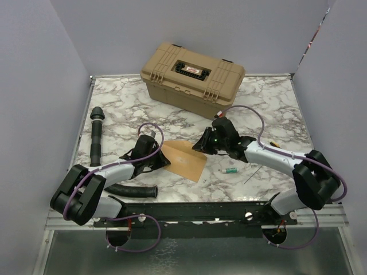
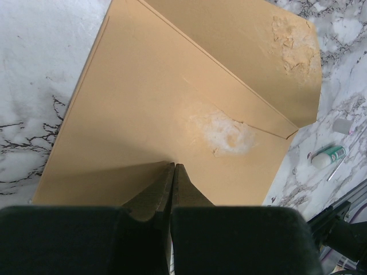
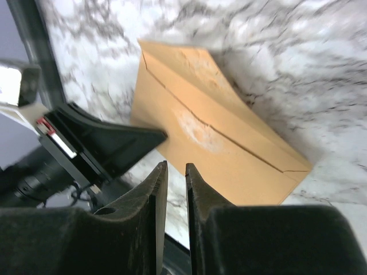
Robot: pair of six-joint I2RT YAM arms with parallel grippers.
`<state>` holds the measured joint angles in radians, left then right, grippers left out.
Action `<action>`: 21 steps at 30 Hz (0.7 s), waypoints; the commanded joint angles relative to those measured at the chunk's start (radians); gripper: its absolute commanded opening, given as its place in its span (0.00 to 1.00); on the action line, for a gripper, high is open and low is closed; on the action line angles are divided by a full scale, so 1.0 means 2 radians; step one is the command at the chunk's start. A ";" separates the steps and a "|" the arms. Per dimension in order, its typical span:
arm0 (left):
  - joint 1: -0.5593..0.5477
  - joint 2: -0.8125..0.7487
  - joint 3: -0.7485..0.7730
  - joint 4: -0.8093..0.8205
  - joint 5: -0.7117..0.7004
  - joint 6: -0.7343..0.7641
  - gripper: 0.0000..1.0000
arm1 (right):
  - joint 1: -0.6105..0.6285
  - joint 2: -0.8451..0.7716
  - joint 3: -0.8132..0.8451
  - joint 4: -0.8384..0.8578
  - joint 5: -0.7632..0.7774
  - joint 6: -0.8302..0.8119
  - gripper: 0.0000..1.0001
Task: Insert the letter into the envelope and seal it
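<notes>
The kraft-brown envelope [image 1: 184,159] lies flat on the marble table between my two arms. Its flap [image 2: 258,51] is folded open on the far side, and pale torn patches show on both flap and body. My left gripper [image 2: 174,166] is shut, its tips resting on the envelope [image 2: 143,114] near its near edge with nothing between the fingers. My right gripper [image 3: 176,166] hovers just off the envelope's [image 3: 229,154] edge, slightly open and holding nothing. In the top view the left gripper [image 1: 165,161] and right gripper [image 1: 203,144] flank the envelope. The letter is out of view.
A tan hard case [image 1: 192,74] stands at the back centre. A black cylinder [image 1: 96,137] lies at the left and a black corrugated hose [image 1: 129,191] at the near left. A small green-and-white tube [image 1: 229,171] and a thin rod [image 1: 250,177] lie right of the envelope.
</notes>
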<state>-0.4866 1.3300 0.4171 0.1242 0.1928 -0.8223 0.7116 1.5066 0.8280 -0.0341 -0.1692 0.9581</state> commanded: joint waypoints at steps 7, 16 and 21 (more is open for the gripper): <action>-0.001 0.003 -0.005 -0.018 -0.019 0.005 0.00 | -0.023 0.073 0.075 -0.111 0.156 0.005 0.24; -0.001 0.003 -0.005 -0.019 -0.013 -0.001 0.00 | -0.023 0.128 0.093 -0.092 0.080 -0.007 0.22; -0.001 0.003 -0.004 -0.019 -0.019 -0.003 0.00 | -0.020 0.113 0.067 -0.055 -0.015 -0.028 0.22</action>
<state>-0.4866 1.3300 0.4171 0.1242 0.1925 -0.8284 0.6621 1.7634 1.0046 -0.2039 -0.0322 0.9455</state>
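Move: The envelope's open flap is what the right hand goes for: its middle lies about 5 cm ahead of that hand, 4 cm to its left and 7 cm below. The envelope's body is about 3 cm back, 6 cm left and 8 cm below; the glue stick is roughly 14 cm right, 4 cm back and 8 cm below. From the left hand, the flap lies some 7 cm ahead and 8 cm right, at about the same height. The right hand, fingers still slightly parted, arcs forward and to its right past the flap's right end, then sinks about 6 cm to bring the fingertips down at the flap's far side, easing back and left by a centimetre or so at the last while the wrist rolls its left side down some 15 degrees and the tips come in behind and against the flap. The left hand stays where it is, its shut fingertips still resting on the left part of the envelope's body and holding it in place. ##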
